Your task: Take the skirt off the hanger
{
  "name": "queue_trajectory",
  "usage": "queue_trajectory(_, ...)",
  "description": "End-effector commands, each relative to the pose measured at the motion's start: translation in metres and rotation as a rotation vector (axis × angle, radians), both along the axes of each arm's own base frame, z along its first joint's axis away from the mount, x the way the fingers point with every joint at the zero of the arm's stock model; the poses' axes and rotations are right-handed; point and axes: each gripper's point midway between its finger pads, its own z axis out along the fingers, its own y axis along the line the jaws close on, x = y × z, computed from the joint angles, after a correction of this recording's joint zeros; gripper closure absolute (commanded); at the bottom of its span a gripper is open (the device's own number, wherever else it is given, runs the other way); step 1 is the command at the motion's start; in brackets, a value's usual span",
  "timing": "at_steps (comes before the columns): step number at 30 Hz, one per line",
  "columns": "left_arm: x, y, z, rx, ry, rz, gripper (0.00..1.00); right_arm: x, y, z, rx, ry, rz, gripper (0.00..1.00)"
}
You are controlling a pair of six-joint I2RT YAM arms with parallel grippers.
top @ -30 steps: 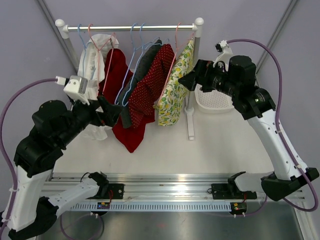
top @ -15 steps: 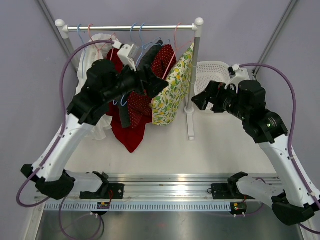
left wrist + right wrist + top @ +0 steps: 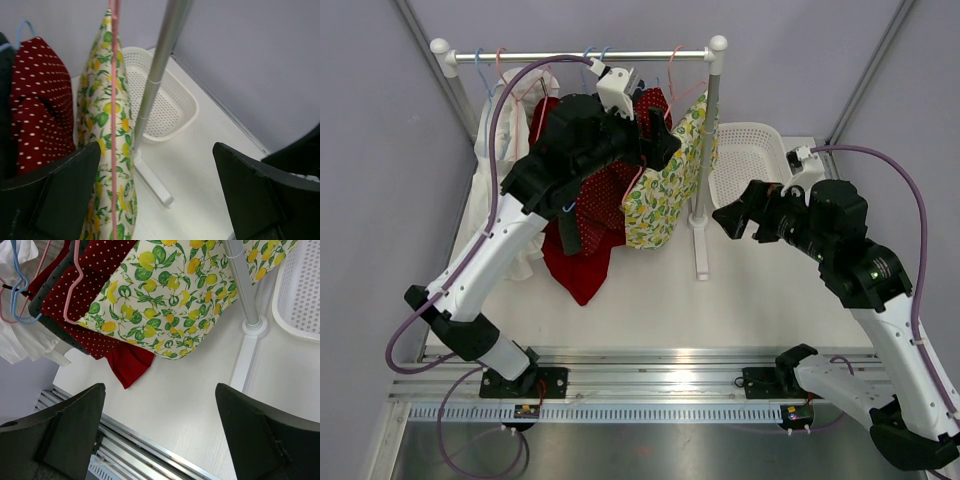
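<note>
A lemon-print skirt (image 3: 655, 200) hangs on a pink hanger (image 3: 676, 60) at the right end of the clothes rail (image 3: 520, 56). My left gripper (image 3: 663, 138) is open, high up beside the skirt's top. In the left wrist view the skirt (image 3: 102, 125) and the pink hanger wire (image 3: 114, 100) lie between the spread fingers, close to the left finger (image 3: 55, 195). The fingers hold nothing. My right gripper (image 3: 725, 215) is open and empty, to the right of the rack post. In the right wrist view the skirt (image 3: 165, 295) lies ahead of it, well above its fingers.
A red polka-dot garment (image 3: 605, 190), a dark one, a plain red one (image 3: 578, 265) and a white one (image 3: 505, 130) hang left of the skirt on blue and pink hangers. The rack post (image 3: 708, 150) and its foot stand between the arms. A white basket (image 3: 750, 175) sits behind the post.
My left arm has swung to the right and back toward the rail, from beside the white garment to the top of the lemon skirt. My right arm has drawn back from the rack, down and to the right.
</note>
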Motion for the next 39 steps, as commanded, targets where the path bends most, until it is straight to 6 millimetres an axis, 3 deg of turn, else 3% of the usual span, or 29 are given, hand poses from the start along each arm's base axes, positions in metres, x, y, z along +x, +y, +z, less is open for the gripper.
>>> queue_trajectory(1, 0.008, 0.025, 0.026, 0.002, -0.100, 0.123, 0.01, -0.008, -0.001, 0.003, -0.023, -0.030, 0.027, 0.00)
queue_trajectory(4, 0.015, 0.029, 0.022, 0.032, -0.112, 0.154, 0.01, -0.008, 0.001, 0.001, -0.021, -0.023, 0.039, 0.00)
queue_trajectory(7, 0.026, 0.024, 0.003, 0.089, -0.097, 0.157, 0.01, -0.007, 0.003, -0.001, -0.017, -0.021, 0.045, 0.01)
queue_trajectory(12, 0.045, 0.006, -0.033, 0.150, -0.057, 0.140, 0.01, -0.007, 0.004, -0.008, -0.018, -0.005, 0.048, 0.00)
queue_trajectory(16, 0.054, -0.005, -0.044, 0.148, -0.046, 0.125, 0.02, -0.007, 0.002, -0.014, -0.024, 0.002, 0.039, 0.01)
queue_trajectory(19, 0.060, -0.008, -0.042, 0.131, -0.053, 0.140, 0.37, -0.008, 0.002, -0.017, -0.028, 0.009, 0.038, 0.01)
queue_trajectory(21, 0.062, -0.003, -0.028, 0.110, -0.066, 0.174, 0.77, -0.008, 0.001, -0.019, -0.033, 0.015, 0.035, 0.01)
queue_trajectory(24, 0.055, 0.006, -0.007, 0.089, -0.085, 0.204, 1.00, -0.009, 0.004, -0.021, -0.027, 0.016, 0.054, 0.01)
queue_trajectory(27, 0.046, 0.019, 0.013, 0.086, -0.115, 0.235, 1.00, -0.011, 0.029, -0.018, 0.021, 0.009, 0.186, 0.01)
queue_trajectory(28, 0.041, 0.024, 0.030, 0.067, -0.138, 0.248, 1.00, -0.011, 0.036, -0.018, 0.036, 0.013, 0.223, 0.01)
queue_trajectory(29, 0.038, 0.028, 0.027, 0.087, -0.117, 0.255, 1.00, -0.008, 0.044, -0.012, 0.057, -0.007, 0.256, 0.01)
queue_trajectory(31, 0.029, 0.034, 0.046, 0.064, -0.136, 0.261, 1.00, -0.002, 0.060, -0.016, 0.073, 0.016, 0.313, 0.01)
queue_trajectory(34, 0.018, 0.039, 0.057, 0.054, -0.145, 0.258, 1.00, 0.010, 0.077, -0.011, 0.069, -0.040, 0.330, 0.01)
queue_trajectory(39, 0.013, 0.042, 0.054, 0.050, -0.123, 0.266, 1.00, 0.027, 0.106, -0.001, 0.062, -0.118, 0.325, 0.01)
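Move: The near arm of the pink hanger that carries the lemon-print skirt is some 6 cm ahead of my left hand, 1 cm to its right and 7 cm below. The skirt's middle is about 9 cm beneath that spot and 2 cm farther out. The polka-dot garment is about 8 cm ahead of the same hand, 5 cm left, 12 cm below. From my right hand the skirt is about 8 cm ahead, 11 cm left and roughly level. With my left hand I reach forward and down about 7 cm, fingers open around the pink hanger's near arm, and pinch it shut. Then I raise it some 9 cm while drawing back and a little left, to unhook it from the rail. My open right hand first sinks a little, then sweeps about 9 cm left towards the lemon skirt, swivelling nearly 20 degrees counter-clockwise. ##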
